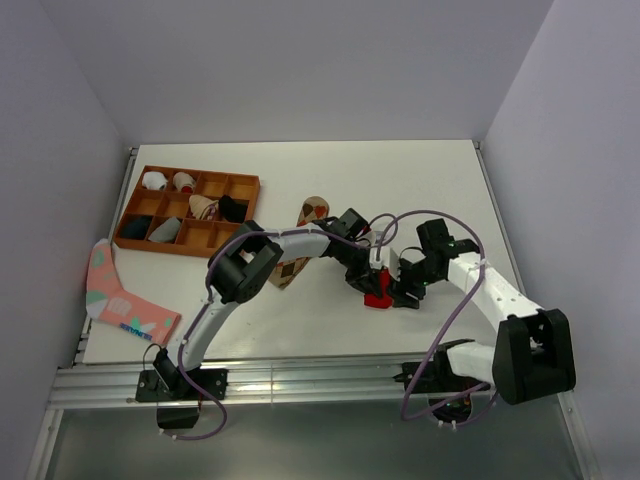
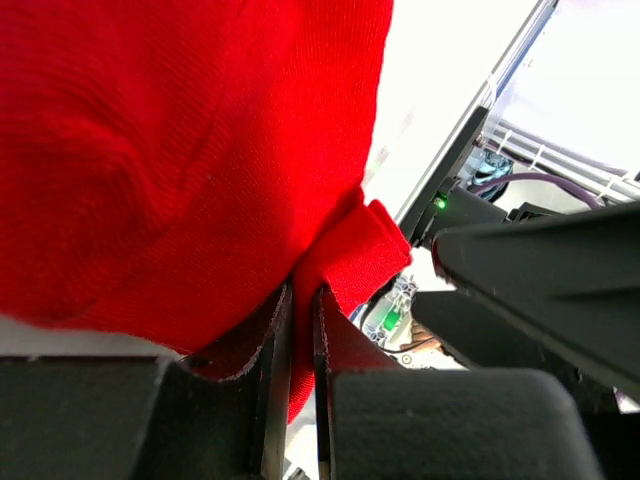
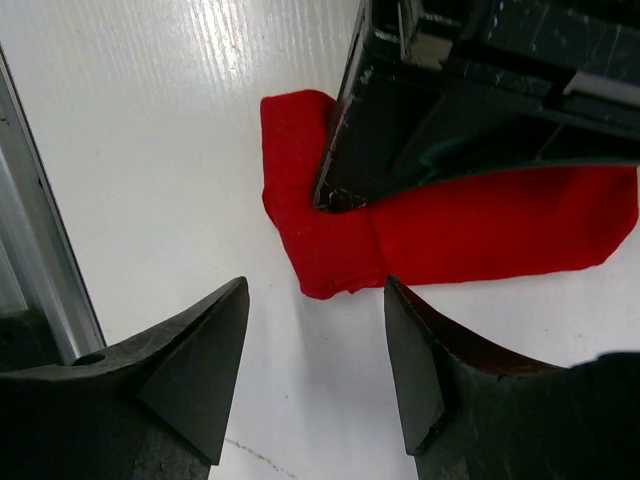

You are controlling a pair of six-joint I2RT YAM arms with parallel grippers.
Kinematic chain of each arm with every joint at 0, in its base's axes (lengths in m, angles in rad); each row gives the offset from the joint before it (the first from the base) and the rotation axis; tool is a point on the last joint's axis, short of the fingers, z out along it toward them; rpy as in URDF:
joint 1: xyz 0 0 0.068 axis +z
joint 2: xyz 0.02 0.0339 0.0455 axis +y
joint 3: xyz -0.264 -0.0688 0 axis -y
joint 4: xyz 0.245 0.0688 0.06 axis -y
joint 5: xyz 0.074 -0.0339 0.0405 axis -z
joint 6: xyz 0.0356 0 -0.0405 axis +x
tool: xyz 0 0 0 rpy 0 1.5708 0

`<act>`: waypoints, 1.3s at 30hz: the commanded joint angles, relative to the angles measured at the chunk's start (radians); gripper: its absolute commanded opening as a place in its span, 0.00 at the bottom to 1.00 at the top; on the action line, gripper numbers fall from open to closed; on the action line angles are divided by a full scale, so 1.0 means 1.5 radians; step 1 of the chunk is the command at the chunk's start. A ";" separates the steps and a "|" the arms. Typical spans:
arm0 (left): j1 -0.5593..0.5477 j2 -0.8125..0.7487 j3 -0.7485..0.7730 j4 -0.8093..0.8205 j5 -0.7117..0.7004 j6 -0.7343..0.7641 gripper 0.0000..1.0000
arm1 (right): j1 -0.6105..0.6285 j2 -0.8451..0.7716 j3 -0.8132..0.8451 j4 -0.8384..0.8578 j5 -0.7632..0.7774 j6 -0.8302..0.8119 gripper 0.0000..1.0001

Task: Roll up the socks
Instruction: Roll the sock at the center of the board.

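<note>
The red sock [image 1: 378, 298] lies crumpled on the white table between both arms. My left gripper [image 1: 372, 278] is shut on a fold of it; in the left wrist view the red sock [image 2: 180, 150] fills the upper left of the frame and its cloth is pinched between the two fingers of the left gripper [image 2: 300, 296]. My right gripper [image 3: 316, 285] is open just short of the red sock [image 3: 470, 230], with nothing between its fingers; from above, the right gripper [image 1: 400, 292] is beside the sock's right edge. The tan argyle sock [image 1: 312, 212] lies partly under the left arm.
A brown compartment tray [image 1: 190, 247] with several small items stands at the back left. A pink sock [image 1: 122, 300] with teal and white markings lies at the table's left edge. The left gripper's black body [image 3: 440, 110] hangs over the sock in the right wrist view.
</note>
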 commanded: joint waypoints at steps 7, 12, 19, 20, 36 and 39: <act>0.004 0.090 -0.032 -0.137 -0.182 0.084 0.00 | 0.068 -0.010 -0.022 0.058 0.048 0.017 0.64; 0.004 0.091 -0.029 -0.138 -0.180 0.084 0.00 | 0.087 0.004 -0.034 0.084 0.068 0.023 0.64; 0.004 0.092 -0.031 -0.134 -0.175 0.080 0.01 | 0.107 0.025 -0.046 0.113 0.095 0.037 0.62; 0.005 0.092 -0.031 -0.131 -0.173 0.079 0.00 | 0.108 0.028 -0.047 0.114 0.097 0.039 0.61; 0.020 0.043 -0.109 -0.013 -0.150 -0.018 0.10 | 0.097 0.074 -0.031 0.073 0.096 0.036 0.23; 0.027 0.020 -0.148 0.040 -0.159 -0.057 0.13 | 0.077 0.093 -0.016 0.053 0.088 0.021 0.22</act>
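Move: The right end of the red sock's folded near edge lies about 2 cm to the left of my open right hand, level with it fore-and-aft and some 4 cm below. From that hand the sock's flat body centres about 5 cm ahead and 4 cm left. The argyle sock is farther off, about 14 cm ahead and 26 cm left. From my left hand, the folded end I'm after is roughly 3 cm to the right, 1 cm back and 1 cm below. I ease my right hand about 1 cm left over the folded end of the red sock, then sink some 3 cm onto it, its fingers tipping slightly steeper. Low at the cloth, I close them to about half their gap and pinch the corner. My left hand keeps its grip on the fold beside it, staying practically in place. ##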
